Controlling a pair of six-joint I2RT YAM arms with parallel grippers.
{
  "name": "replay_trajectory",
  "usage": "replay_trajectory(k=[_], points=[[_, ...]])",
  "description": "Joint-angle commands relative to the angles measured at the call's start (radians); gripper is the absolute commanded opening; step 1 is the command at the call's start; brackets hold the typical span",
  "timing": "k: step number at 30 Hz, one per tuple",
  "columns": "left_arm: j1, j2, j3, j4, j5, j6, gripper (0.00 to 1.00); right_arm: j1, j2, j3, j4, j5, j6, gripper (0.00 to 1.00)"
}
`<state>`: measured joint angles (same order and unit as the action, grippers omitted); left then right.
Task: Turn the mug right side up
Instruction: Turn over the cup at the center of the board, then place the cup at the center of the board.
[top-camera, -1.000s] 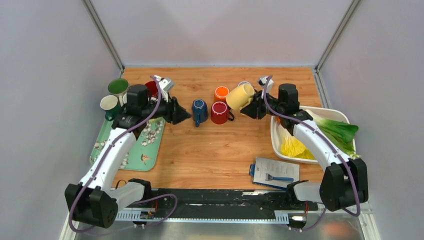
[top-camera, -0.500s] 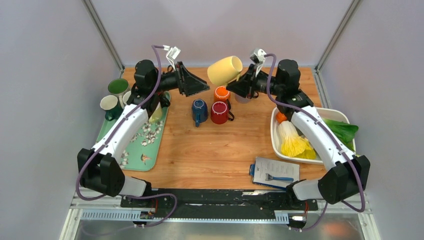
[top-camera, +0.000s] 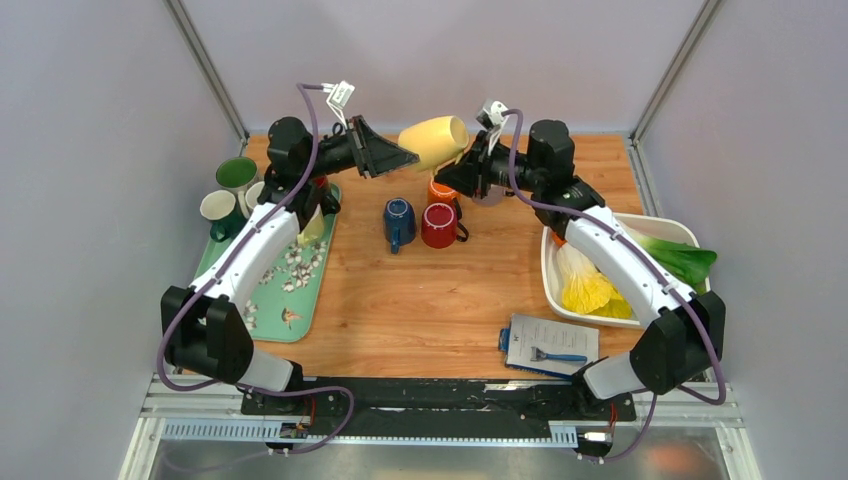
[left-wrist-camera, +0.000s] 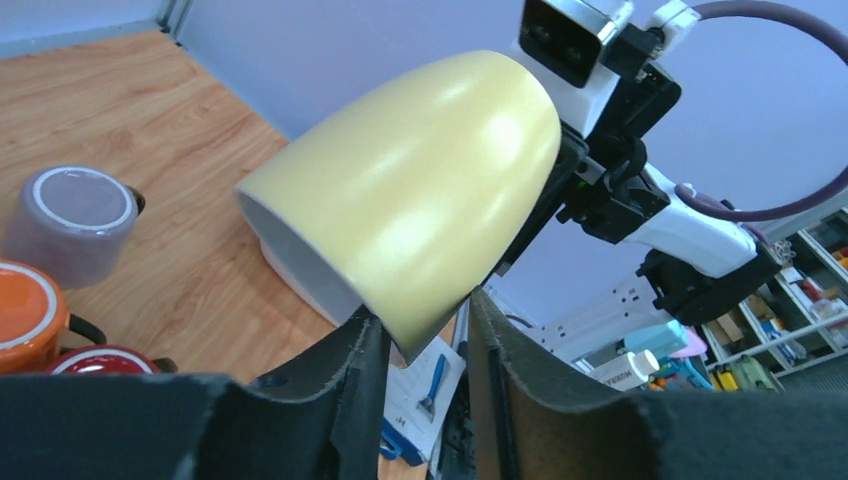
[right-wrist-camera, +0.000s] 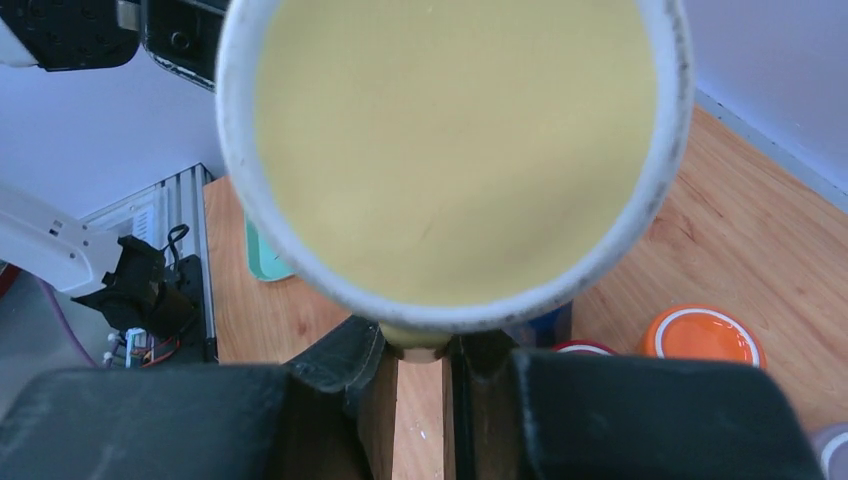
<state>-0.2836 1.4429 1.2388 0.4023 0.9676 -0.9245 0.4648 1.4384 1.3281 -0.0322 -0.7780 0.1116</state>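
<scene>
The pale yellow mug (top-camera: 432, 142) hangs on its side high above the table's back edge. My right gripper (top-camera: 447, 172) is shut on its handle, a yellow nub pinched between the fingers (right-wrist-camera: 420, 350). The mug's base (right-wrist-camera: 450, 150) fills the right wrist view. Its mouth faces my left gripper (top-camera: 408, 157). In the left wrist view the mug (left-wrist-camera: 420, 190) has the lowest part of its rim between the fingers of my left gripper (left-wrist-camera: 425, 340), which stand open and wider than the wall.
Below the mug stand a blue mug (top-camera: 398, 222), a red mug (top-camera: 438, 225), an orange mug (top-camera: 440, 190) and an upturned grey cup (left-wrist-camera: 70, 220). Green mugs (top-camera: 236, 173) and a teal tray (top-camera: 300, 290) lie left. A white bin (top-camera: 553, 280) of vegetables and a booklet (top-camera: 552, 343) lie right.
The right arm has lifted the yellow mug up and to the left. The left arm has risen further to the mug's mouth, its jaws narrowing round the rim.
</scene>
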Motion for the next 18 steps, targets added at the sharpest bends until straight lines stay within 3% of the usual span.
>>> replay_trajectory(k=[1, 5, 12, 17, 18], points=[[-0.017, -0.003, 0.032, 0.129, -0.001, 0.002, 0.29, 0.067, -0.004, -0.008, 0.045, -0.009, -0.020, 0.12], [-0.016, -0.018, 0.009, 0.132, 0.012, 0.019, 0.02, 0.067, 0.004, -0.058, 0.046, 0.025, -0.017, 0.28], [-0.015, -0.061, -0.025, 0.077, 0.044, 0.098, 0.00, 0.067, -0.033, -0.138, 0.036, -0.001, -0.069, 0.71], [-0.014, -0.087, -0.035, -0.099, 0.086, 0.258, 0.00, 0.062, -0.110, -0.218, -0.040, 0.000, -0.144, 0.82], [-0.013, -0.099, -0.034, -0.194, 0.091, 0.339, 0.00, 0.056, -0.126, -0.234, -0.054, -0.001, -0.155, 0.84]])
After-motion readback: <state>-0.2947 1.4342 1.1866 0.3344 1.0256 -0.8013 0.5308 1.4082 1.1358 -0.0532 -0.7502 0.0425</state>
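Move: The yellow mug is in the air on its side, its mouth toward the left fingers, whose gap straddles the rim; its middle is some 3 cm ahead and 4 cm right of the left hand, about level. The right hand holds its handle, with that middle about 3 cm ahead and 5 cm above. Roughly 30 cm below the right hand, the red mug stands about 8 cm ahead, the orange mug 16 cm ahead, and the blue mug 9 cm ahead and 7 cm to the left. The left fingers shut on the near part of the yellow mug's rim and pinch the wall as that hand draws back about 2 cm, then, still gripping, it sinks some 3 cm. Once that grip has nearly closed, the right fingers spread wide and let go of the handle, and the right hand drops about 8 cm while easing back some 3 cm, clear beneath the mug. ##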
